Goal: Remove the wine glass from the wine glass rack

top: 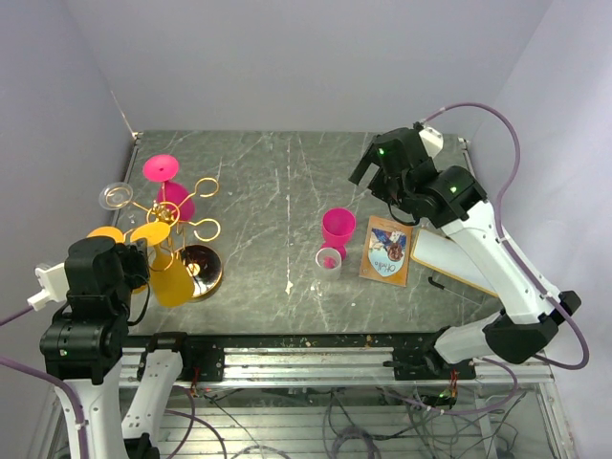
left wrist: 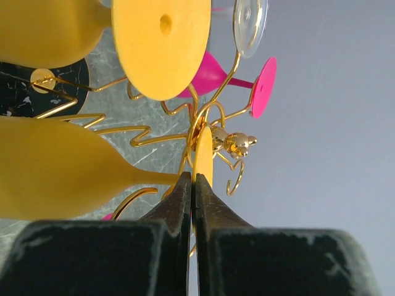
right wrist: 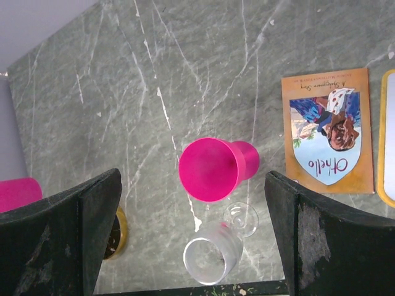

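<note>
The gold wine glass rack (top: 184, 222) stands at the table's left on a round base (top: 207, 272). A yellow wine glass (top: 173, 279) hangs upside down from it near my left arm. In the left wrist view its bowl (left wrist: 55, 172) fills the left side and its foot (left wrist: 203, 154) shows edge-on. My left gripper (left wrist: 192, 180) is shut on that thin foot, right by the rack's arms (left wrist: 213, 126). A second yellow glass (left wrist: 162, 43), a pink one (top: 170, 189) and a clear one (top: 115, 196) also hang there. My right gripper (right wrist: 192, 179) stands wide open above the table's middle, holding nothing.
A pink cup (top: 338, 228) and a small clear glass (top: 328, 260) stand mid-table, both under the right gripper: the pink cup (right wrist: 213, 168) and the clear glass (right wrist: 213, 253). An Othello card (top: 387, 251) and a board (top: 448, 260) lie to the right.
</note>
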Available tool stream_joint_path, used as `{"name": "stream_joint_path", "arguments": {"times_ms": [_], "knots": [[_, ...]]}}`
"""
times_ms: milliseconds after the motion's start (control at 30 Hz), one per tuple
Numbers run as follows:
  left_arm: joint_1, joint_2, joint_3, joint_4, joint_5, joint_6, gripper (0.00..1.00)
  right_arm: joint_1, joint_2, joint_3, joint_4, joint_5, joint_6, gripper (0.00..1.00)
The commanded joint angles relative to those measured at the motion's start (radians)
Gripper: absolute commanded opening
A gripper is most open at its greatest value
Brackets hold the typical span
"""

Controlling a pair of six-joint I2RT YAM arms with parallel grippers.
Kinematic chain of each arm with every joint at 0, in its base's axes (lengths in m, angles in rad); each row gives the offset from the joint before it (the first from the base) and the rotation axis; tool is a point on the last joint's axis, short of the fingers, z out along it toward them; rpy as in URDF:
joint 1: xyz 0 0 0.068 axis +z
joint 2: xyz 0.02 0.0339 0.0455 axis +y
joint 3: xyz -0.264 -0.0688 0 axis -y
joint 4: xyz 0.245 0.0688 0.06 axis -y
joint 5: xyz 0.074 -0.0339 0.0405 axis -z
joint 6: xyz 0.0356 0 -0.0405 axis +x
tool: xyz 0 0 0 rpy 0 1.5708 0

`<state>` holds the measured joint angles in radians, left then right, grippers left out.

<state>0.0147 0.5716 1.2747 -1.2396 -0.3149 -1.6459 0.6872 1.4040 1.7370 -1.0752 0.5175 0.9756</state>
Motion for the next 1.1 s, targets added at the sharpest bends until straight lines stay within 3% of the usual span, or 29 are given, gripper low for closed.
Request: {"name": "stream_joint_path", "arguments": {"times_ms": [0,500,900,1067], "knots": [[-0.005,0.019,0.018,-0.002,-0.082,-0.049,0.07,-0.007,-0.029,-0.01,-0.016,0.043,0.0,1.0],[-0.005,-0.011,0.072,-0.142,-0.132,-0.177,0.07,-0.007,-0.033,-0.007,-0.007,0.048,-0.015,1.0],[-0.005,-0.086,0.157,-0.251,-0.116,-0.167,0.07,-0.008,-0.042,-0.022,0.003,0.019,-0.023,1.0],[-0.005,-0.151,0.157,-0.252,-0.082,-0.154,0.07,-0.007,-0.141,-0.147,0.176,-0.074,-0.135,1.0]]}}
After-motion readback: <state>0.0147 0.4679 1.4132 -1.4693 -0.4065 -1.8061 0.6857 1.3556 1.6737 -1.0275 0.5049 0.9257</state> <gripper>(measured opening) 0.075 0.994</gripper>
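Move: My left hand already holds the front yellow glass by its stem just under the foot, bowl hanging down. The rack loop it comes away from is about 3 cm to the right and 3 cm below; the rack's centre is some 5 cm ahead and 3 cm right, level. The other yellow glass hangs about 9 cm to my left, level in reach, 6 cm lower. From my right hand that loop is roughly 40 cm left, 15 cm back and 3 cm lower. Keeping my left fingers shut on the yellow glass's stem, I first ease it less than 2 cm to the left, turning the hand some 10 degrees counter-clockwise. Then I draw it straight back about 6 cm towards myself, away from the loop and the rack's centre, lifting slightly only near the end. ##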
